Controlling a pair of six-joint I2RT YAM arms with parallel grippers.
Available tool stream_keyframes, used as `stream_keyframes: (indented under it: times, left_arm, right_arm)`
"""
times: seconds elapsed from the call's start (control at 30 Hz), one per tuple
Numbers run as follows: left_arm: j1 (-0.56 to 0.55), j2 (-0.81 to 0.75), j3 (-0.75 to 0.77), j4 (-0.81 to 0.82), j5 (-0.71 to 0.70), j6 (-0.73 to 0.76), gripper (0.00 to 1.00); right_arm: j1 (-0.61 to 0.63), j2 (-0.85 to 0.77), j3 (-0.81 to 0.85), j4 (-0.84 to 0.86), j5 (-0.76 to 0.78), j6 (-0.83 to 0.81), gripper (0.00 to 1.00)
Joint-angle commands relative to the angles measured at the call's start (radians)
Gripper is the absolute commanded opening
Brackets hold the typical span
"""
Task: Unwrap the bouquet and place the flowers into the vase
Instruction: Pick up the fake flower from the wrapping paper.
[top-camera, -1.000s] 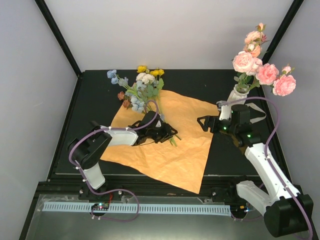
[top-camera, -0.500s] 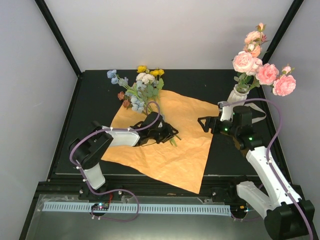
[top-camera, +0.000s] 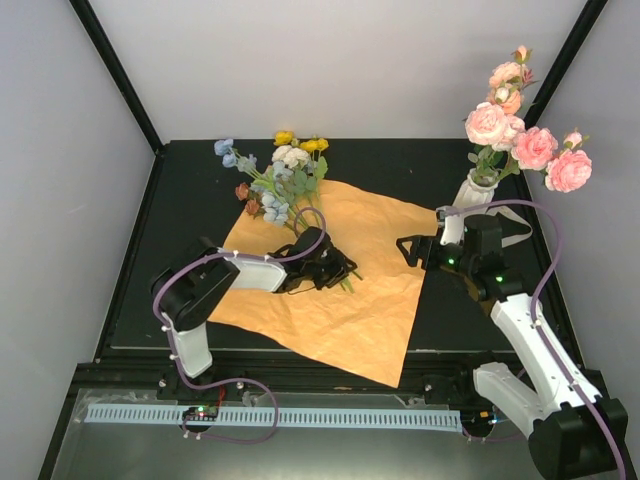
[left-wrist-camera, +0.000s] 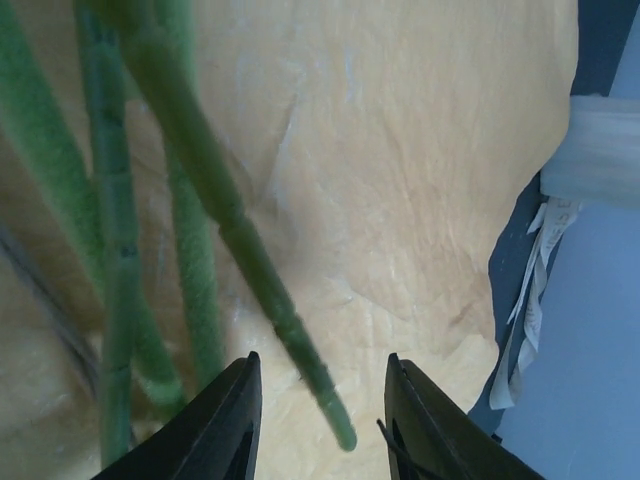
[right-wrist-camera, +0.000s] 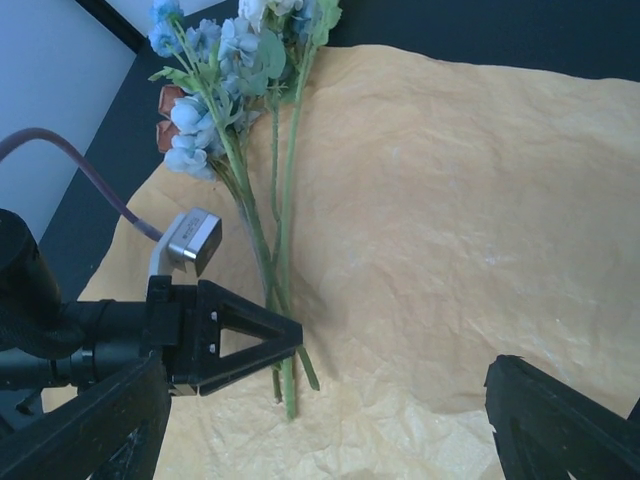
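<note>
The bouquet is undone: its orange paper (top-camera: 370, 300) lies flat on the black table. The blue, cream and yellow flowers (top-camera: 280, 175) rest at the sheet's upper left, green stems (top-camera: 300, 228) running toward its middle. My left gripper (top-camera: 335, 268) sits low over the stem ends, open. In the left wrist view one stem (left-wrist-camera: 250, 260) passes between the fingers (left-wrist-camera: 225, 420) without touching either. My right gripper (top-camera: 408, 250) hovers wide open at the paper's right edge, holding nothing. The white vase (top-camera: 478, 188) stands at the back right with pink flowers (top-camera: 520, 135) in it.
A cream ribbon (top-camera: 515, 230) lies on the table next to the vase, behind my right wrist. The enclosure's white walls and black corner posts (top-camera: 115, 70) close in the back and sides. The paper's near corner (top-camera: 385, 378) overhangs the table's front edge.
My left arm has pushed slightly right along the stems and its jaws have narrowed a little. The right arm, flowers and paper have barely moved.
</note>
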Motion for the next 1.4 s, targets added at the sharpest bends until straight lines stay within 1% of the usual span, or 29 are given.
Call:
stream_keyframes:
  times: [0.0, 0.2, 0.5, 0.67, 0.77, 0.9, 1.07, 1.17, 1.37]
  left_arm:
    - [-0.006, 0.029, 0.069, 0.028, -0.053, -0.035, 0.35]
    - [-0.007, 0.065, 0.117, 0.025, -0.045, -0.058, 0.33]
    - [-0.013, 0.078, 0.087, 0.022, -0.073, -0.137, 0.32]
    - [-0.015, 0.074, 0.092, 0.024, -0.085, -0.143, 0.27]
    - [-0.015, 0.085, 0.088, 0.034, -0.075, -0.162, 0.22]
    - [-0.015, 0.101, 0.084, 0.070, -0.046, -0.177, 0.17]
    - [-0.015, 0.067, 0.067, 0.065, -0.064, -0.158, 0.02]
    - [-0.015, 0.030, 0.051, 0.082, -0.071, -0.140, 0.02]
    - [-0.019, -0.064, 0.015, 0.054, -0.129, -0.112, 0.02]
  right_arm:
    - [0.001, -0.009, -0.020, 0.029, 0.000, 0.005, 0.87]
    - [0.002, -0.003, -0.021, 0.033, -0.007, 0.002, 0.87]
    - [0.002, -0.005, -0.022, 0.041, -0.008, 0.004, 0.87]
    - [0.002, -0.003, -0.015, 0.037, -0.008, 0.005, 0.87]
    - [0.002, -0.005, -0.013, 0.034, -0.007, 0.009, 0.87]
    - [0.002, -0.013, -0.007, 0.023, -0.002, 0.013, 0.87]
    - [0.002, -0.030, -0.008, 0.018, 0.003, 0.022, 0.87]
    - [0.002, -0.031, -0.014, 0.024, 0.014, 0.030, 0.87]
    - [0.004, -0.038, -0.029, 0.039, 0.009, 0.049, 0.86]
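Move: The flower stem to be pinched runs just beyond the left hand's half-open fingers, about 2 cm ahead, 1 cm right and 1 cm lower. The other stem ends lie some 5 cm back, 1 cm left and 3 cm below the left hand; the blue flowers are about 15 cm ahead and 16 cm left of it, 2 cm lower. From the right hand, the stem is roughly 3 cm ahead, 12 cm left and 17 cm down. The left hand shifts about 2.5 cm forward and right to the flower stem, then pinches it near its end. ##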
